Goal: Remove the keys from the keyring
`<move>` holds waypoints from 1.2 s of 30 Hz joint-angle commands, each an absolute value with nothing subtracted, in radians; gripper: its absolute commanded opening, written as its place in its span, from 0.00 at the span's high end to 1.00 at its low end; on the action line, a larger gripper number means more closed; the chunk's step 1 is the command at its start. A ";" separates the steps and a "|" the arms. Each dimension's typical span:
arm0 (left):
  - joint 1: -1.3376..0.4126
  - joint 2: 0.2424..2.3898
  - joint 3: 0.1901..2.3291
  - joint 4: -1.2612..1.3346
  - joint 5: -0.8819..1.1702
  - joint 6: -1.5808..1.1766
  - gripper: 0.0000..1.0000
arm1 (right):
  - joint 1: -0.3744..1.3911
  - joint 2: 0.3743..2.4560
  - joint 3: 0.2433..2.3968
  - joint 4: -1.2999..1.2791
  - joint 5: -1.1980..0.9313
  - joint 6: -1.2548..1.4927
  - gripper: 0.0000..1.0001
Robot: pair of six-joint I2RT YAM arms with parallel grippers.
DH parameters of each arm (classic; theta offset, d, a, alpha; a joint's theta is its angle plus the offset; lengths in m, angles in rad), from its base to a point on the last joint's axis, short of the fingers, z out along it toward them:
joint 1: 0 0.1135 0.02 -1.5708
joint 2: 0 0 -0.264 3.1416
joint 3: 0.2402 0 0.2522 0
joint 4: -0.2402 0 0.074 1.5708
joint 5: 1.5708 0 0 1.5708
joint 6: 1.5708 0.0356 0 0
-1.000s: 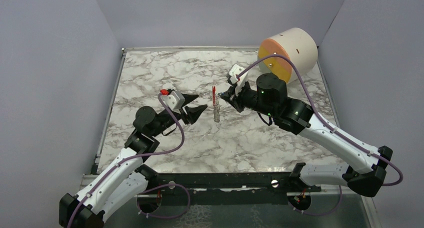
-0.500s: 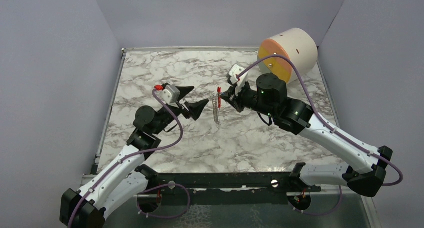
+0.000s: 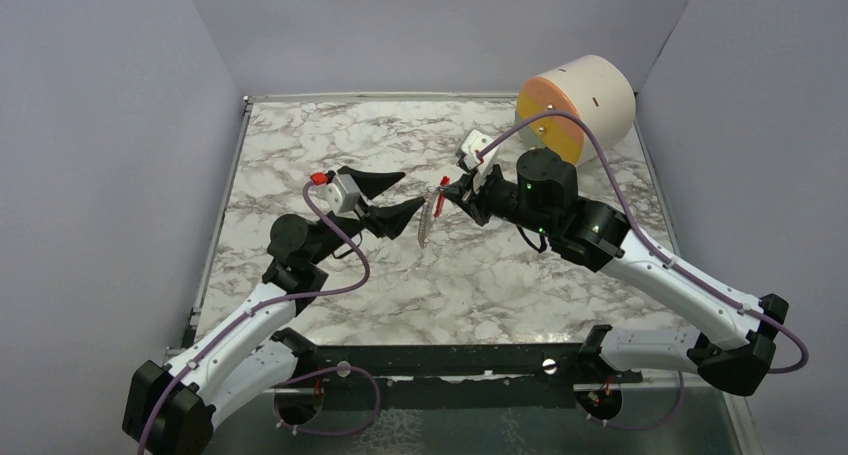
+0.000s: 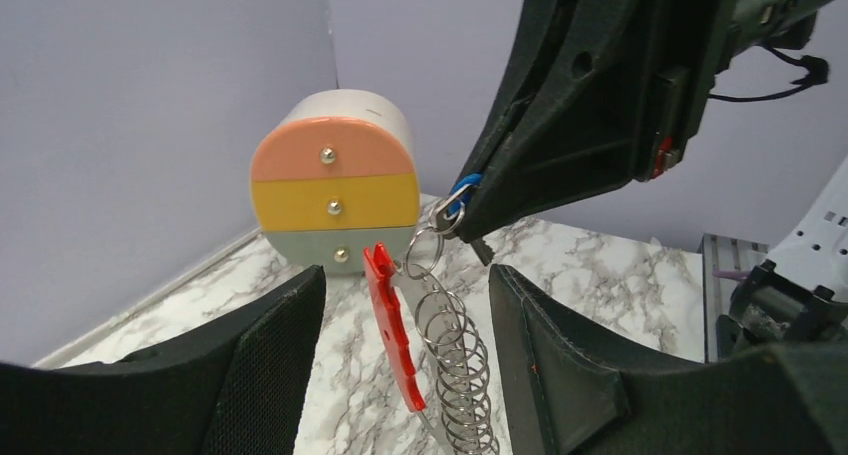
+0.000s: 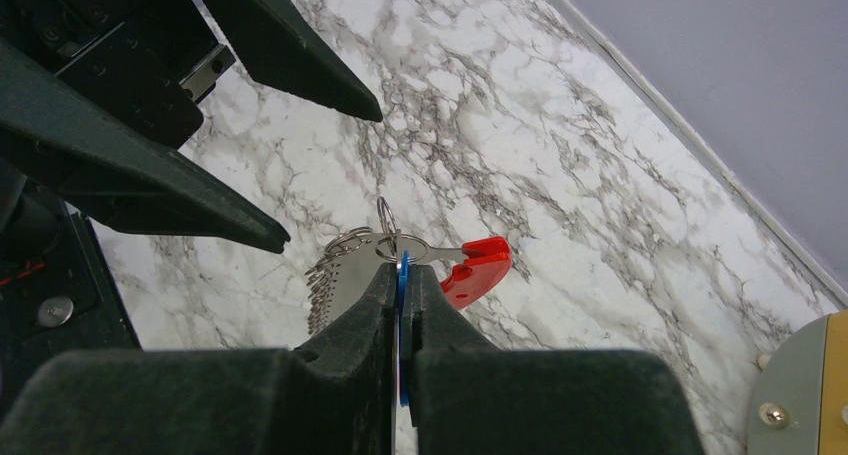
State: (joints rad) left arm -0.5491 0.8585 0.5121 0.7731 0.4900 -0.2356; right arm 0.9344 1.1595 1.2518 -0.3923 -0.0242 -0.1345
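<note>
My right gripper (image 3: pixel 452 190) is shut on the key, a thin blue-headed piece (image 5: pixel 401 265) pinched edge-on between its pads above the table. The keyring, a chain of silvery rings (image 3: pixel 427 225) with a red piece (image 3: pixel 440 193), hangs from the key. My left gripper (image 3: pixel 410 190) is open, with its jaw tips just short of the hanging chain and touching nothing. In the left wrist view the red piece (image 4: pixel 395 335) and the rings (image 4: pixel 460 375) hang just beyond my fingertips, and the blue key (image 4: pixel 462 190) shows at the right gripper's tip.
A round drawer unit (image 3: pixel 575 105) with pink, yellow and grey fronts stands at the back right of the marble table (image 3: pixel 330 145). Grey walls close in the left, back and right sides.
My left gripper has risen and moved right, so its open jaws are now just short of the hanging chain. The chain's lower end has swung toward the left. The right gripper has barely moved.
</note>
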 commanded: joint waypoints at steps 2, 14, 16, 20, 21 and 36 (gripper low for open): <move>-0.548 0.867 0.495 0.882 0.606 -0.249 0.37 | 0.939 1.131 1.246 -0.329 -0.052 -0.121 0.99; -0.548 0.938 0.502 0.952 0.602 -0.254 0.45 | 0.941 1.116 1.241 -0.326 -0.080 -0.113 0.99; -0.548 0.945 0.500 0.972 0.601 -0.258 0.46 | 0.942 1.113 1.238 -0.325 -0.084 -0.112 0.99; -0.548 0.946 0.490 1.025 0.599 -0.272 0.47 | 0.946 1.111 1.238 -0.327 -0.081 -0.114 0.99; -0.548 0.946 0.486 1.038 0.599 -0.279 0.48 | 0.946 1.109 1.236 -0.328 -0.082 -0.114 0.99; -0.548 0.996 0.456 1.158 0.676 -0.353 0.66 | 0.949 1.098 1.230 -0.316 -0.092 -0.113 0.99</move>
State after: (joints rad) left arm -0.5491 0.9897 0.4706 1.0924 0.6250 -0.3241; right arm 0.9417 1.1255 1.2366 -0.3801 -0.0681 -0.1242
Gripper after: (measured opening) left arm 0.385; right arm 0.021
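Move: The small keyring hanging from the blue tag in the right hand's shut fingers lies about 5 cm to the right of the left hand, roughly 1 cm farther out and 1 cm higher. Below it hang the red handle, some 6 cm right, 2 cm ahead and 4 cm below the left hand, and the wire coil, about 4 cm right, 2 cm back and 7 cm below. From the right hand the keyring is about 2 cm left, 1 cm ahead and 1 cm below. The keyring is closed in on by the left hand's fingertips, which narrow from wide open to clearly less around it but don't shut. That hand works about 1.5 cm right and as far back, unevenly, with small bobs up and down, turning roughly 10 degrees clockwise. The right hand keeps its pinch on the blue tag and drifts back about 1 cm, rising slightly. ##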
